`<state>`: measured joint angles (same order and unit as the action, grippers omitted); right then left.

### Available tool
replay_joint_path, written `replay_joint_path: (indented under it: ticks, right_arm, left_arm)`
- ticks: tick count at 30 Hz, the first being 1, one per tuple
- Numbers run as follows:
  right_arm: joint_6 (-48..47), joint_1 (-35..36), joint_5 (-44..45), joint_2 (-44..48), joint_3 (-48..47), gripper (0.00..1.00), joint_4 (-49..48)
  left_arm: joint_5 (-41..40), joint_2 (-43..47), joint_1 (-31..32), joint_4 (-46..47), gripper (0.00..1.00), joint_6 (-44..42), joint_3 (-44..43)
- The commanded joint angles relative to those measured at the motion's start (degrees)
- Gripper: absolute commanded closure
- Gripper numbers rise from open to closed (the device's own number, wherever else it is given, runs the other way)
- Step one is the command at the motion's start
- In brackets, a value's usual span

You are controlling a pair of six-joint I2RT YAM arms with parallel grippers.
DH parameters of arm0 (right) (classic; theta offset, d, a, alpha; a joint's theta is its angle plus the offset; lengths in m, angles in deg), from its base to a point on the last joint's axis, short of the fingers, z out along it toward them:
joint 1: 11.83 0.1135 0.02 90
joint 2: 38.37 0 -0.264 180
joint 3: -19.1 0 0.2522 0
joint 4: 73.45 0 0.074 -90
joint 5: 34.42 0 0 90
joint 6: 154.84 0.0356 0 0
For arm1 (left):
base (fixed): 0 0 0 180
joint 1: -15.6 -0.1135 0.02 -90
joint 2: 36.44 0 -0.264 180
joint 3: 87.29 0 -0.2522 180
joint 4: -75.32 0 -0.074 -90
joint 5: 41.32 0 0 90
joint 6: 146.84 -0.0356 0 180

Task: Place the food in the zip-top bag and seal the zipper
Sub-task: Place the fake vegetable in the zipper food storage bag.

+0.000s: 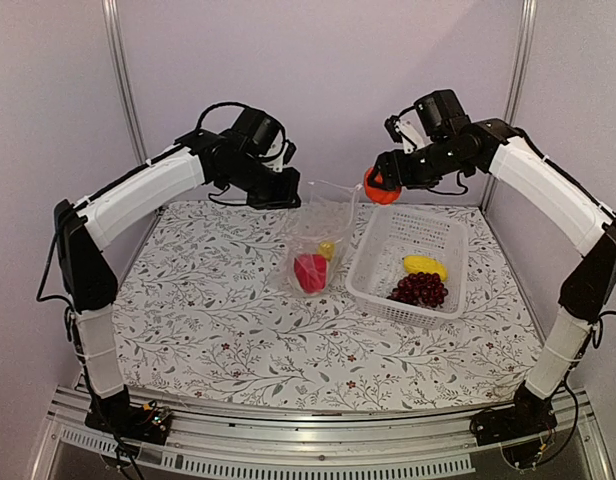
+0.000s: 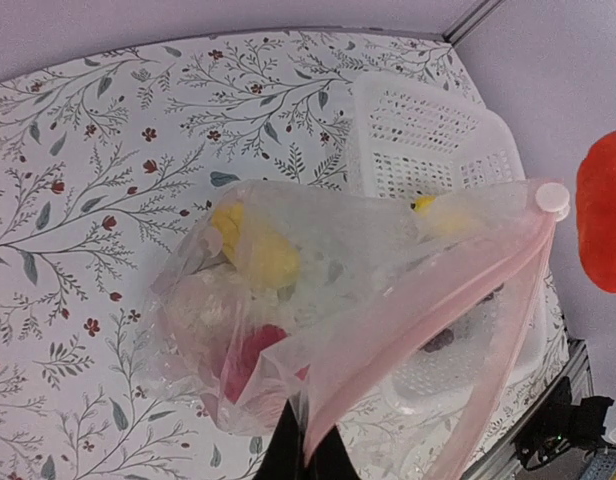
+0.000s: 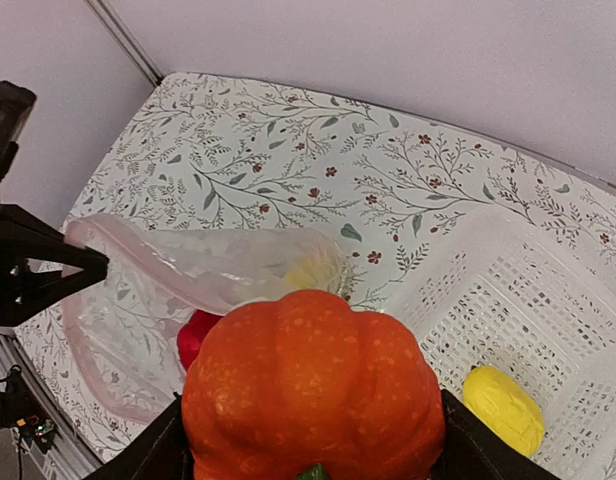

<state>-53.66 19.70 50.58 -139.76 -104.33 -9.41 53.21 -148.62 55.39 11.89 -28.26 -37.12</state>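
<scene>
The clear zip-top bag [image 1: 318,238] hangs open over the table. My left gripper [image 2: 310,452] is shut on its mouth edge, beside the pink zipper strip [image 2: 438,300], with its white slider [image 2: 553,196] at the mouth's far end. A red pepper [image 1: 310,272] and a yellow piece [image 2: 256,250] lie inside the bag. My right gripper [image 3: 313,425] is shut on the ribbed orange round fruit [image 3: 313,385], holding it in the air to the right of the bag's mouth, over the basket's far left corner, also seen as the orange fruit [image 1: 381,187]. Another yellow piece [image 1: 425,265] and the dark grape bunch [image 1: 419,290] lie in the basket.
The white perforated basket [image 1: 363,285] stands right of the bag, touching it. The floral tablecloth [image 1: 208,320] covers the table. Walls and metal posts close in the back and both sides.
</scene>
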Motion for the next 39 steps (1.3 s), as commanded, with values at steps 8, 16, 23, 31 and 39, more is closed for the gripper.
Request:
replay_joint_path:
  ticks: [8, 16, 23, 31, 39]
  right_arm:
    - [-1.08, 9.46, -7.19, -0.39, -7.3, 0.55, -4.25]
    - [-1.16, 11.39, -8.33, -4.82, -8.28, 0.56, -6.33]
    - [-1.09, 11.79, -6.86, -6.71, -6.63, 0.56, -6.59]
    - [-0.09, 11.98, -3.47, -8.58, -6.28, 0.55, -6.23]
    - [1.07, 11.98, 3.1, -12.41, -9.47, 0.5, -3.28]
  left_arm:
    - [0.34, -1.55, -0.83, 1.77, 1.0, 0.56, -0.71]
    - [0.58, -0.92, -1.2, 1.81, 1.0, 0.68, -1.08]
    - [1.98, -0.58, -1.44, 2.2, 1.0, 1.31, -1.79]
    - [3.02, -0.42, -1.47, 2.38, 1.0, 1.24, -1.71]
    - [2.87, -0.08, -1.45, 2.38, 1.0, 1.17, -1.79]
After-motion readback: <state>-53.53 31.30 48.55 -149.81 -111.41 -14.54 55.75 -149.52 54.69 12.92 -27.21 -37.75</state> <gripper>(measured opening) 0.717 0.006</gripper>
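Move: The right hand already holds the orange-red fake vegetable; the middle of the bag's open mouth is about 12 cm to its left, 3 cm back and 6 cm below. Down in the bag, the red pepper lies some 16 cm left, 1 cm ahead and 23 cm below the right hand. The white basket's middle is about 10 cm right, 4 cm ahead and 24 cm below. From the left hand, which pinches the rim, the mouth's middle is roughly 7 cm right, 2 cm back and 2 cm down. The right hand carries the fake vegetable about 12 cm left to the bag's mouth in an arc, first rising some 7 cm while drawing back 5 cm or so, then sinking about 9 cm and easing forward again at the end. Its wrist turns counter-clockwise to nearly 20 degrees and swings partly back as its fingers keep their hold, while the left hand stays almost in place, still pinching the rim. ##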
